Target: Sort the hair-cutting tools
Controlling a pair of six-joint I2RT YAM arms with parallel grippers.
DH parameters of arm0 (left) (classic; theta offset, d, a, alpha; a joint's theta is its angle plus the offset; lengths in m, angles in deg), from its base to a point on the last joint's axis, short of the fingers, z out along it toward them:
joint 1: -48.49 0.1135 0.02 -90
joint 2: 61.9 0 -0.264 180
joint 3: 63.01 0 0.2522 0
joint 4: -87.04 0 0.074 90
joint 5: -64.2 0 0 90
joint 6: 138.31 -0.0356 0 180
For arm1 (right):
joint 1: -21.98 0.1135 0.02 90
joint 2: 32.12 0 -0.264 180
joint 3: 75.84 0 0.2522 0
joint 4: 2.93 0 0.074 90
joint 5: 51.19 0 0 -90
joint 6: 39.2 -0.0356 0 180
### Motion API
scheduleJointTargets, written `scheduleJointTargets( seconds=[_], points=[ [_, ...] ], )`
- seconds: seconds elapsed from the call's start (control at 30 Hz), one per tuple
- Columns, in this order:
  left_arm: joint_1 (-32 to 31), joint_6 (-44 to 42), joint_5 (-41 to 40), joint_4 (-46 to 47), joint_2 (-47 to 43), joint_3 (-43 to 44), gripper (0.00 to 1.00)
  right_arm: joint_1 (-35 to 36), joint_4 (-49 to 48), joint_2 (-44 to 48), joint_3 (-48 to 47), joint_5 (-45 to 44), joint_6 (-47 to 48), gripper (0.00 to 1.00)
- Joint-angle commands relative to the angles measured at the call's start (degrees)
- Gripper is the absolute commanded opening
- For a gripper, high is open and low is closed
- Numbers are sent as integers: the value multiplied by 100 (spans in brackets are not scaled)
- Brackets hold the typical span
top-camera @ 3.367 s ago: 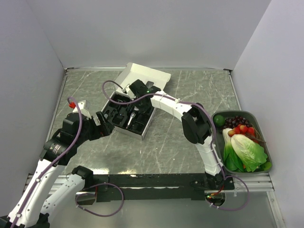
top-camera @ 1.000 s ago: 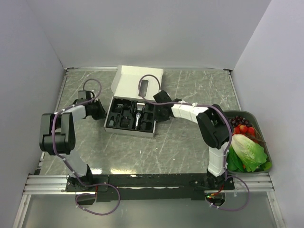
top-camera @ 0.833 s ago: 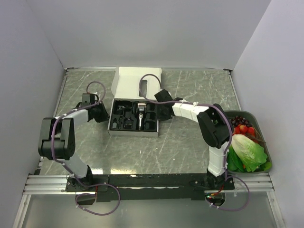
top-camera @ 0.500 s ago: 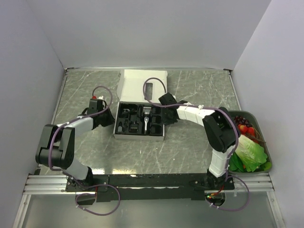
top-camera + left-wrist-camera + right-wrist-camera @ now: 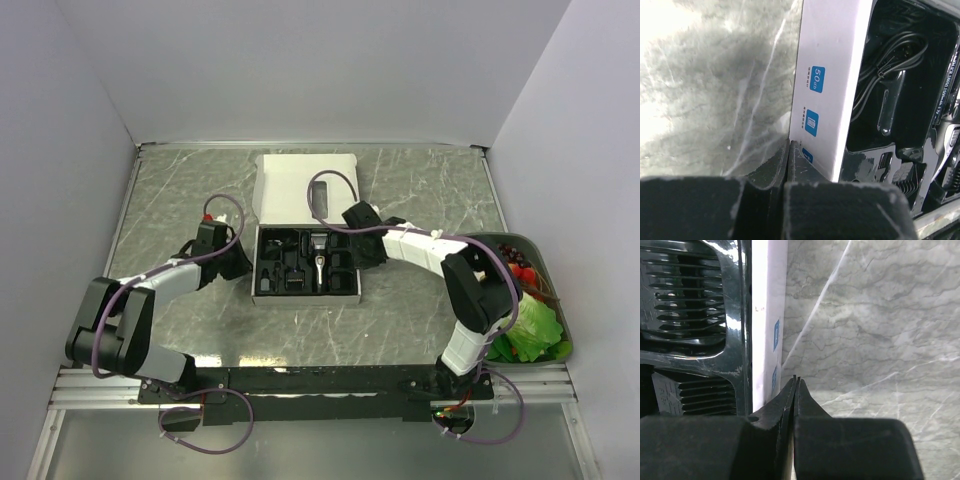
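A white box (image 5: 300, 185) lies open in mid-table, its black tray (image 5: 345, 290) holding the hair-cutting tools. The slim black clipper (image 5: 318, 262) with its silver end lies in the tray's middle, and small black attachments (image 5: 283, 272) sit to its left. My left gripper (image 5: 244, 263) is shut and empty, tip against the box's left wall (image 5: 830, 75). My right gripper (image 5: 363, 254) is shut and empty at the box's right wall (image 5: 767, 315). Comb attachments (image 5: 685, 290) show in the right wrist view. A coiled cord (image 5: 895, 55) shows in the left wrist view.
A green tray (image 5: 541, 243) with lettuce (image 5: 530, 320), grapes and red fruit stands at the table's right edge beside the right arm. Grey walls close in the table at the back and both sides. The box lid lies flat behind the tray.
The box has turned square to the table and slid right and nearer. Both shut grippers moved along with it at its sides.
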Motion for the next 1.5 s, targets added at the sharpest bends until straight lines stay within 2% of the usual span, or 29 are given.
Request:
scheduleJointTargets(
  seconds=[0.0, 0.07, 0.23, 0.37, 0.43, 0.5, 0.6, 0.7, 0.77, 0.9, 1.03, 1.23, 1.47],
  points=[
    [-264, 339, 939, 170, -315, -4, 1, 37, -447, 315, -181, 251, 3, 0],
    [-264, 225, 816, -180, -360, 83, 1, -86, -341, 412, -198, 85, 100, 0],
    [-142, -266, 288, -1261, -465, 987, 1, -709, -7, 1044, -225, 74, 214, 0],
    [463, -443, 384, -2201, -150, 1769, 1, -1237, 64, 1151, -443, 172, 302, 0],
    [658, -565, 297, -2291, -61, 2051, 1, -1422, 73, 923, -576, 250, 320, 0],
    [965, -671, 226, -2230, 149, 2209, 1, -1527, -6, 660, -690, 338, 276, 0],
    [1405, -724, 401, -1941, 641, 2368, 1, -1852, -366, 272, -770, 917, 136, 0],
    [1668, -707, 779, -1485, 1168, 2509, 1, -2230, -945, -114, -796, 1655, 30, 0],
    [1774, -733, 1375, -1142, 1571, 2570, 1, -2529, -1296, -438, -918, 2285, -49, 0],
    [1871, -506, 2159, -543, 2267, 2737, 1, -2890, -1675, -1089, -1401, 3430, -207, 0],
    [1872, -285, 2590, 54, 2697, 2974, 1, -2943, -1439, -1793, -2384, 4055, -6, 0],
    [1863, -145, 3003, 55, 3304, 3677, 1, -2926, -1316, -2864, -3369, 5127, -119, 0],
    [1573, -74, 3312, -137, 4069, 4389, 1, -2750, -1465, -3490, -3810, 5612, -427, 0]
  ],
)
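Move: The box's open lid has its middle about 23 cm ahead of the left fingers, 14 cm to their right and a few centimetres above them. From the right fingers the lid lies roughly 23 cm ahead, 15 cm left and a little above. The hair-clipper box is between the hands: its middle is about 14 cm right and 2 cm ahead of the left hand, 15 cm left and 1 cm ahead of the right. The silver clipper in it sits 12 cm left of the right hand, about level fore and aft. Forward in an arc, both hands come free of the box's sides, rise some 8–9 cm while swinging outward, then sink and curve back in beside the lid, the left about 17 cm farther out, the right about 20. Both stay shut and roll so the fingertips point inward at the lid's side edges, the right by some 45 degrees, the left about half that. They end close against those edges; contact can't be made out. ##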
